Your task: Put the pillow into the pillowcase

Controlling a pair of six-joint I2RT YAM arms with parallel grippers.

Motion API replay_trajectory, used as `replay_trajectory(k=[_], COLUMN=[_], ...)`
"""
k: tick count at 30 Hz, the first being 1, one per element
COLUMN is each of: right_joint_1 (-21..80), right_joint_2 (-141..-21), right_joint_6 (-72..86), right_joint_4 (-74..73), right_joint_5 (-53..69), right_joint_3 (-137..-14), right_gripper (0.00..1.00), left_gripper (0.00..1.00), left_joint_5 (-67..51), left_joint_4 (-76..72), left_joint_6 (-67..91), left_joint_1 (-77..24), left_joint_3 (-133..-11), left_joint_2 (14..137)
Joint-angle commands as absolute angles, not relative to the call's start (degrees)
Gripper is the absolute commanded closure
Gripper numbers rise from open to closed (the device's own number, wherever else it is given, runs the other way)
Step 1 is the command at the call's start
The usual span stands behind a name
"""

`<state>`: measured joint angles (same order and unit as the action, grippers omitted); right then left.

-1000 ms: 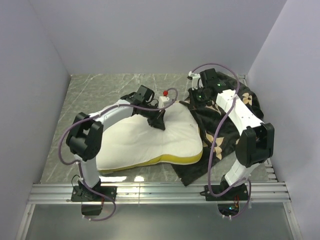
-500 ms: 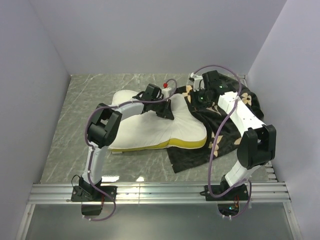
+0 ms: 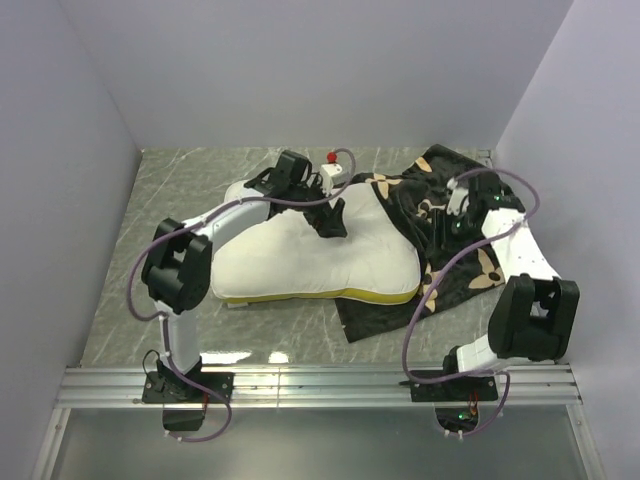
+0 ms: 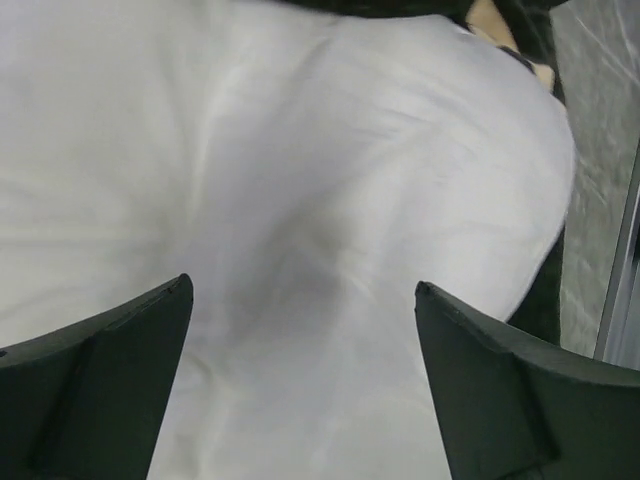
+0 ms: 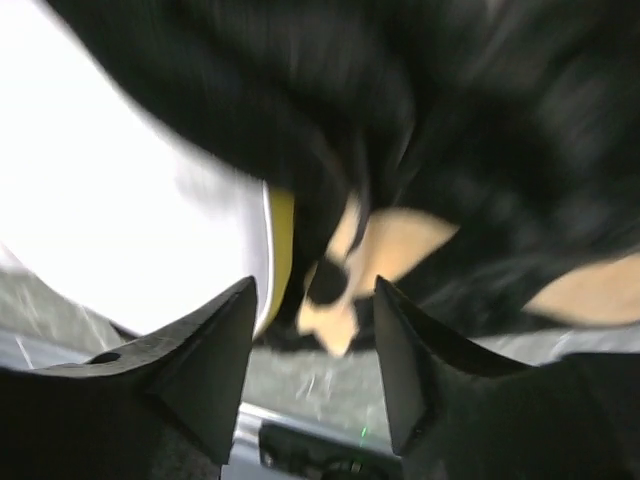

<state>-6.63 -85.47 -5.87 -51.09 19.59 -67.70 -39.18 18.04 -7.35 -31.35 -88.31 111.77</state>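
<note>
The white pillow [image 3: 300, 260] lies flat mid-table, its yellow band [image 3: 345, 296] along the near edge. Its right end rests against the black pillowcase [image 3: 475, 275] with tan flowers, which is bunched behind and beside it and shows under its near right corner. My left gripper [image 3: 333, 222] hovers over the pillow's far middle. In the left wrist view the left gripper [image 4: 300, 290] is wide open with only pillow [image 4: 300, 150] beneath. My right gripper [image 3: 441, 226] is over the pillowcase. In the blurred right wrist view the right gripper [image 5: 315, 290] is open and empty, pillowcase [image 5: 480, 120] ahead, pillow [image 5: 120, 200] at left.
Grey marbled table [image 3: 180, 190] is boxed in by pale walls on the left, back and right. A metal rail [image 3: 320, 385] runs along the near edge by the arm bases. The pillowcase spreads to the right wall.
Both grippers have opened and let go. The pillow has settled flatter and further right against the pillowcase. My right arm has swung right, away from the pillow.
</note>
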Motion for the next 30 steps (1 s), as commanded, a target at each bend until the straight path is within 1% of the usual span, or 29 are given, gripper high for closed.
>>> replay_trajectory(k=[1,4,8,10,18,19,20,21,25,30], right_joint_1=[-5.6,-5.6,-5.4,-5.5,-2.4,-2.4,-2.5,-2.5,-3.1,-3.1], right_joint_2=[-83.3,-86.0,-91.3,-93.6,-101.0,-101.2,-100.9,-100.2,-93.9,-87.6], right_joint_6=[-6.5,-4.2,-2.3,-1.5,-0.1,-0.2,-0.2,-0.5,-1.8,-2.1], right_joint_4=[-49.8,-44.7,-38.4,-38.2,-37.6,-37.9,-38.0,-38.8,-42.3,-46.3], right_joint_5=[19.7,20.3,17.1,17.6,17.5,18.3,19.2,19.5,21.8,24.3], right_joint_3=[-61.2,-59.7,-58.9,-60.5,-64.1,-64.2,-64.2,-64.2,-63.3,-62.4], right_gripper=[0.48,0.55,0.57,0.6,0.6,0.79,0.92,1.0,1.0,1.0], left_gripper=[0.02,0.01,0.01,0.01,0.01,0.01,0.01,0.01,0.01,0.01], left_joint_5=[-41.6,-42.9,-41.8,-41.4,-39.1,-39.7,-39.7,-39.7,-35.4,-29.7], left_joint_4=[24.2,18.9,14.1,11.3,8.5,8.4,7.8,7.5,2.0,0.4], left_joint_6=[-21.3,-19.7,-18.5,-17.6,-14.9,-14.3,-14.2,-14.3,-15.4,-14.8], left_joint_1=[-36.3,-38.6,-41.3,-42.0,-43.6,-43.9,-44.1,-44.6,-49.4,-52.5], left_joint_3=[-88.3,-86.1,-83.9,-83.1,-82.9,-83.0,-82.9,-82.8,-79.6,-80.2], left_joint_2=[107.5,107.1,107.7,108.1,112.5,112.8,113.3,113.4,112.9,117.6])
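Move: The pillowcase rim that the right hand wants lies about 10 cm beneath it, 1 cm ahead and 2 cm left; the pillow's near right corner is some 13 cm back and 5 cm left, the cream flower 8 cm back and 1 cm left. From the left hand, that corner is about 15 cm back, 20 cm right and 10 cm below, the rim roughly 22 cm right, 1 cm back, 12 cm down. Right hand drops 10 cm, pinches the pillowcase rim, lifts; left, open, sweeps 15 cm back-right towards the pillow corner. ##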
